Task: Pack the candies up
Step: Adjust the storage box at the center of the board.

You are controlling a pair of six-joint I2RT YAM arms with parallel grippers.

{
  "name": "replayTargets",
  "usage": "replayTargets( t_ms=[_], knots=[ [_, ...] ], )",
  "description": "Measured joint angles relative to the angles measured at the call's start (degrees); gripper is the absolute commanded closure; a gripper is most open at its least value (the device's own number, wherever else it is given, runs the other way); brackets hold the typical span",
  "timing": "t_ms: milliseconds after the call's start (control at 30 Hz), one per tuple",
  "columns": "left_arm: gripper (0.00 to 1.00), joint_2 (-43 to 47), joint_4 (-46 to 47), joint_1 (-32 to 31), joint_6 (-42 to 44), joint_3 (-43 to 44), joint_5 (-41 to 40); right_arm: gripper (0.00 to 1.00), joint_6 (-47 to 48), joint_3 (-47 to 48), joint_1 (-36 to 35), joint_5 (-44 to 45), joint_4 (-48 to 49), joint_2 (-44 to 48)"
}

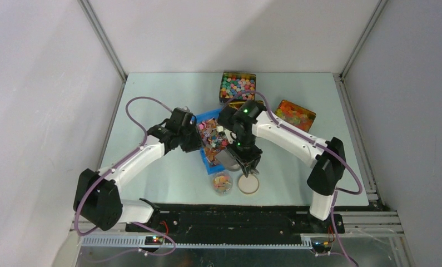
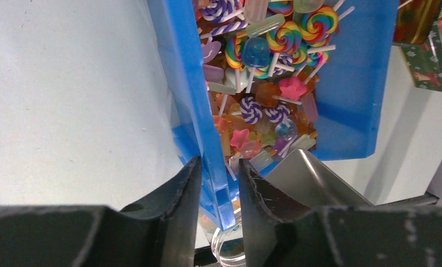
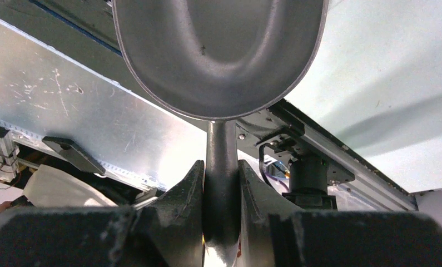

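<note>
The candies point(image 2: 263, 61) are small mixed sweets, swirl lollipops among them, heaped in a blue tray point(image 2: 188, 83) mid-table point(image 1: 204, 118). My left gripper point(image 2: 219, 167) straddles the tray's left wall near its front corner. One finger touches the wall and a thin gap shows at the other, so it is open. My right gripper point(image 3: 221, 167) is shut on the handle of a metal scoop point(image 3: 218, 50). The scoop's empty bowl sits at the tray's near end point(image 1: 228, 159). A clear jar point(image 1: 222, 182) holding a few candies stands just in front of the tray.
A round lid point(image 1: 248, 183) lies right of the jar. A tin of pastel balls point(image 1: 238, 86) stands at the back, and a tin of orange jelly pieces point(image 1: 295, 115) at the back right. A metal rail point(image 1: 235, 222) runs along the near edge.
</note>
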State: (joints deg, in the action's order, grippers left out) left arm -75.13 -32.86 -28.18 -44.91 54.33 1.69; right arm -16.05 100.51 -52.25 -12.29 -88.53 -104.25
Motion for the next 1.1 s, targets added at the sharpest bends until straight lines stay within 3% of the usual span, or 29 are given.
replayTargets(
  t_ms=[400,1100],
  knots=[
    [0.99,-3.1,-2.7,0.1,2.9,2.7,-0.1,1.0,-0.1,4.8,0.0,-2.2,-0.7,-5.2],
    [1.0,-3.7,-3.5,-0.2,4.0,3.7,-1.1,1.0,-2.8,7.8,1.5,-6.2,-0.6,-12.4]
  ],
)
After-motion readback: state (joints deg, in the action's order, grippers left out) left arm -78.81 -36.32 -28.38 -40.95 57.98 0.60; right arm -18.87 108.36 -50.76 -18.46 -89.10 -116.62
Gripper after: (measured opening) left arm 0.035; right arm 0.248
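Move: The left fingers straddle the left wall of the blue storage box, whose middle is about 6 cm to their right, 3 cm ahead and 3 cm down; the candy jar is some 8 cm right, 10 cm back and 4 cm lower. From the right hand, holding the scoop, the box's middle is roughly 10 cm left, 9 cm ahead and 9 cm below; the jar is 8 cm left and 5 cm back, the round lid straight left-right level and 5 cm back, both about 11 cm lower. Left fingers pinch the storage box's left wall; right hand takes the scoop about 5 cm left and down. ##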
